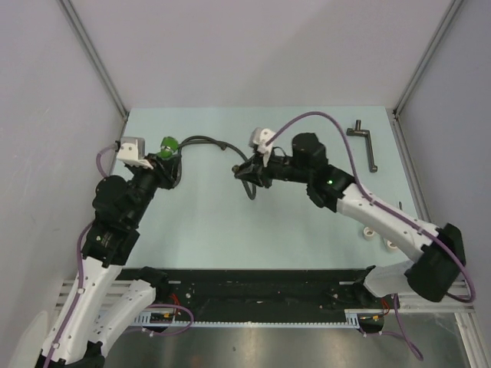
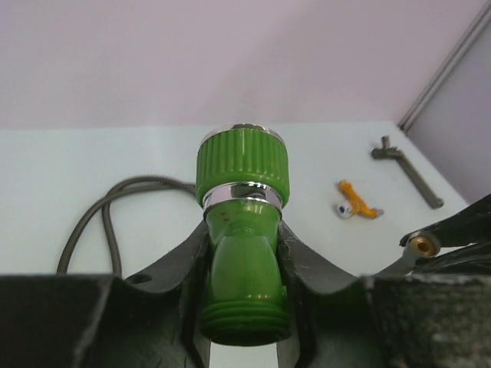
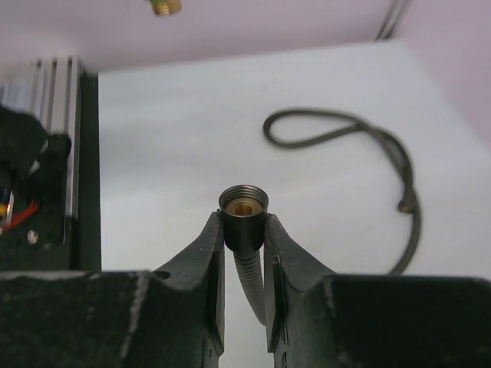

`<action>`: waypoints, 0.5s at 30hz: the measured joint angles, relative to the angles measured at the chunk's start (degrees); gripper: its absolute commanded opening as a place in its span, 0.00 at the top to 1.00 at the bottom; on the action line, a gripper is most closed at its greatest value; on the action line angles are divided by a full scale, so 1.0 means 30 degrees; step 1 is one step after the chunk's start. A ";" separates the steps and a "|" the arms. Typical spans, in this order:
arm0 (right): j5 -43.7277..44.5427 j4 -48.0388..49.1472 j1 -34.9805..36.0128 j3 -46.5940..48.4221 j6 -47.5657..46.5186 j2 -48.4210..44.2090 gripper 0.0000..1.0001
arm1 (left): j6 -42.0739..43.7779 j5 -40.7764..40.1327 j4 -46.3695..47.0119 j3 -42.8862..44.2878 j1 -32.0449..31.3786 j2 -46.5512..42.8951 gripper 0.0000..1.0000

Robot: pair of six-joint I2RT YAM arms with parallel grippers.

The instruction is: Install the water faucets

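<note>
The green water faucet [image 2: 244, 230], with a ribbed green cap and a silver ring, stands upright between the fingers of my left gripper [image 2: 244, 249], which is shut on its body. From above it shows at the table's back left [image 1: 168, 145]. My right gripper [image 3: 244, 230] is shut on the black hose's threaded end fitting [image 3: 244, 201], brass inside, held off the table near the middle [image 1: 244, 170]. The rest of the hose [image 3: 345, 126] lies in loops behind. The orange water faucet [image 2: 354, 203] lies on the table to the right.
A dark L-shaped metal bar [image 1: 367, 143] lies at the back right near the wall post. Two small white pieces [image 1: 369, 232] sit beside the right arm. A black rail [image 1: 253, 287] runs along the near edge. Grey walls close in three sides.
</note>
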 measured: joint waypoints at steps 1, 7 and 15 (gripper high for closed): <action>-0.0080 0.1617 -0.0393 -0.0699 0.0787 -0.0896 0.85 | -0.0022 0.0284 0.0109 0.0415 0.0000 0.0153 0.95; 0.0160 0.8502 -0.1559 -0.3541 0.4124 -0.3694 0.85 | -0.0481 0.2608 0.1056 0.3118 0.0000 0.1581 0.95; -0.0379 1.3930 -0.3366 -0.5100 0.7970 -0.3271 0.85 | -0.1304 0.5727 0.3089 0.4867 0.0000 0.3628 0.94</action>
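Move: The right hand's hose end, which the faucet must meet, lies some 14 cm to the right of the left hand, about level fore-and-aft and roughly 6 cm lower; the hose loop on the table is about 20 cm ahead, 3 cm left and 34 cm below the left hand. From the right hand the green faucet lies about 14 cm left, 1 cm ahead and 7 cm up, and the hose bend some 9 cm ahead, 3 cm right and 27 cm below. Still gripping the green faucet in the left fingers and the hose end in the right, both hands climb about 10 cm and shift some 6 cm to the right together, the right hand slowing after a quick start and easing slightly forward. The left wrist swings clockwise nearly 20 degrees with its fingertips tilting up; the right tips its left-pointing fingers upward about 30 degrees. ##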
